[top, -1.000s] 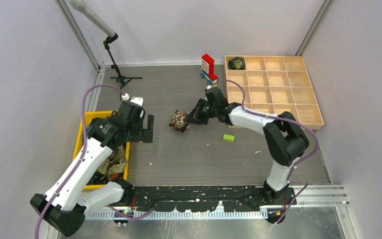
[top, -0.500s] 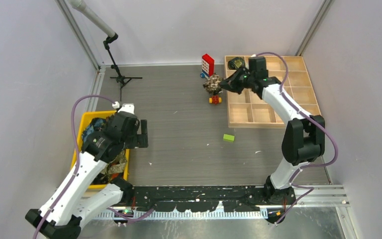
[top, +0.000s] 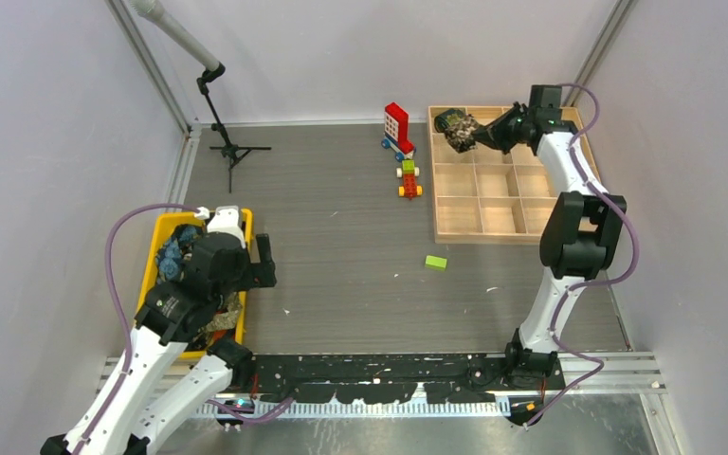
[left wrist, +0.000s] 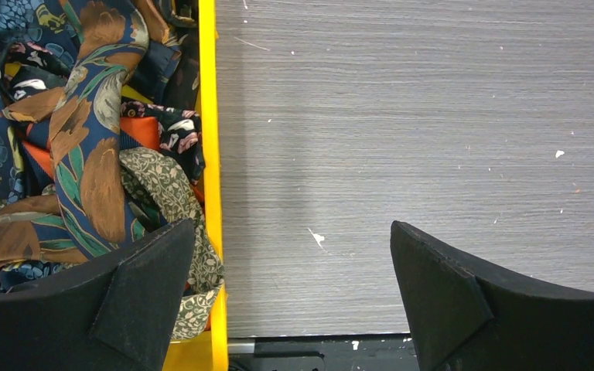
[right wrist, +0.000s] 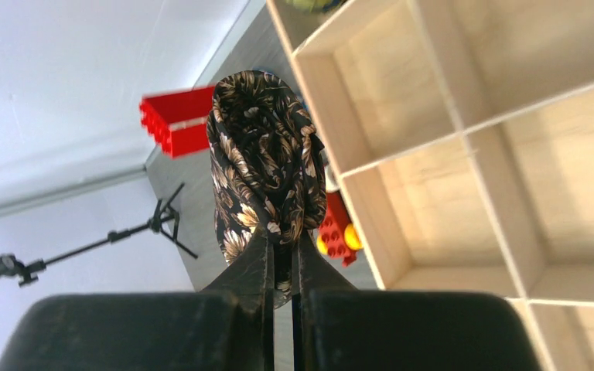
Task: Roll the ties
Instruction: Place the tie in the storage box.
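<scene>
A rolled brown-tan-black tie (top: 459, 134) hangs in the air over the far left corner of the wooden tray (top: 500, 216), and my right gripper (top: 479, 135) is shut on it. The right wrist view shows that rolled tie (right wrist: 267, 147) pinched between the jaws of the right gripper (right wrist: 281, 236), above the tray's dividers (right wrist: 433, 147). Another rolled tie (top: 448, 118) lies in the tray's far left compartment. Loose ties (left wrist: 85, 154) fill the yellow bin (left wrist: 209, 116). My left gripper (left wrist: 292, 228) stands open and empty over the bin's right rim, at the near left (top: 261, 263).
A red-and-white toy brick (top: 396, 123) and a small brick vehicle (top: 408, 178) stand just left of the tray. A green block (top: 435, 262) lies on the table's middle right. A microphone stand (top: 223, 114) rises at the far left.
My right arm has carried the rolled tie from the table's middle to above the tray's far left corner. My left arm has drawn back toward the yellow bin.
</scene>
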You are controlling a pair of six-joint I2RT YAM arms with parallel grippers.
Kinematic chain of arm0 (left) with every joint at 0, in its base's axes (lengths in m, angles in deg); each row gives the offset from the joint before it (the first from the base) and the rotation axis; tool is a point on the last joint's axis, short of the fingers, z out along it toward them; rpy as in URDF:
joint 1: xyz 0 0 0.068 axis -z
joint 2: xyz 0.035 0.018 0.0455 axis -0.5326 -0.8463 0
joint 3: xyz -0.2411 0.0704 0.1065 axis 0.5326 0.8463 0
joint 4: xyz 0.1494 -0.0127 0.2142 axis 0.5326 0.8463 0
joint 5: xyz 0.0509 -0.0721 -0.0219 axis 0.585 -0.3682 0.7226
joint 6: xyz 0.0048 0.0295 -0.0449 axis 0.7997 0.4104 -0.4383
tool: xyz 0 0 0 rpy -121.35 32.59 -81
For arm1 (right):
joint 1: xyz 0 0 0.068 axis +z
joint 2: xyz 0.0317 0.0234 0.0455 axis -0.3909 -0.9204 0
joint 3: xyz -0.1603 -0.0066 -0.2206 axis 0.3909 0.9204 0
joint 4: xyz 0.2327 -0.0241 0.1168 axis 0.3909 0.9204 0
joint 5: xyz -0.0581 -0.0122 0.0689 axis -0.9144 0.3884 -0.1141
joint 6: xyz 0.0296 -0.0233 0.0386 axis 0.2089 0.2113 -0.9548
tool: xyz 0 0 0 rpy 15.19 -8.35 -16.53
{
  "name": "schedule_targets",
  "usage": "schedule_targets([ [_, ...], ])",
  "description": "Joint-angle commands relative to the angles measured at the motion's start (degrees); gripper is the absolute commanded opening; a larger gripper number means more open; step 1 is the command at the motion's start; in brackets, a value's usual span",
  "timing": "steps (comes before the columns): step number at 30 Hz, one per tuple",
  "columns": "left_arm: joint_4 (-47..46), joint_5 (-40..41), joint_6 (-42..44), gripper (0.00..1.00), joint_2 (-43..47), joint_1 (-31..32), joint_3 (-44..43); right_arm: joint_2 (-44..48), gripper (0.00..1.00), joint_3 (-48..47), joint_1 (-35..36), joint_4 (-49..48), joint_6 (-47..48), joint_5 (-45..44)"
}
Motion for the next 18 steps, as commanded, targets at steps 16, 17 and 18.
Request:
schedule_targets([
  [16, -3.2, 0.4, 0.4, 1.0, -1.3, -0.2, 0.7, -18.4, 0.0, -25.3, -7.0, 1.3, 3.8, -9.5],
  [17, -3.1, 0.2, 0.4, 1.0, -1.2, -0.2, 0.7, -19.7, 0.0, -26.6, -7.0, 0.7, 3.9, -9.9],
  [18, -3.3, 0.1, 0.5, 1.0, -1.2, -0.2, 0.7, -21.1, 0.0, -28.1, -7.0, 0.2, 3.9, -10.2],
])
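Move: My right hand holds the rolled tie just beyond its closed fingertips. The empty second compartment from the left, back row of the storage box, lies about 24 cm ahead, 7 cm to the right and 18 cm below. The green tie roll sits in the compartment some 13 cm left of that one. The red toy is roughly 15 cm ahead and 26 cm left of my right hand. From my left hand that empty compartment is about 58 cm ahead and 71 cm right. Keeping the tie pinched in shut fingers, I swing my right hand about 10 cm to the right and 8 cm forward above the storage box, sinking only 2 to 3 cm. Sideways travel comes first, then more reach forward, towards the second compartment of the back row; the hand turns some 10 degrees clockwise on the way. ##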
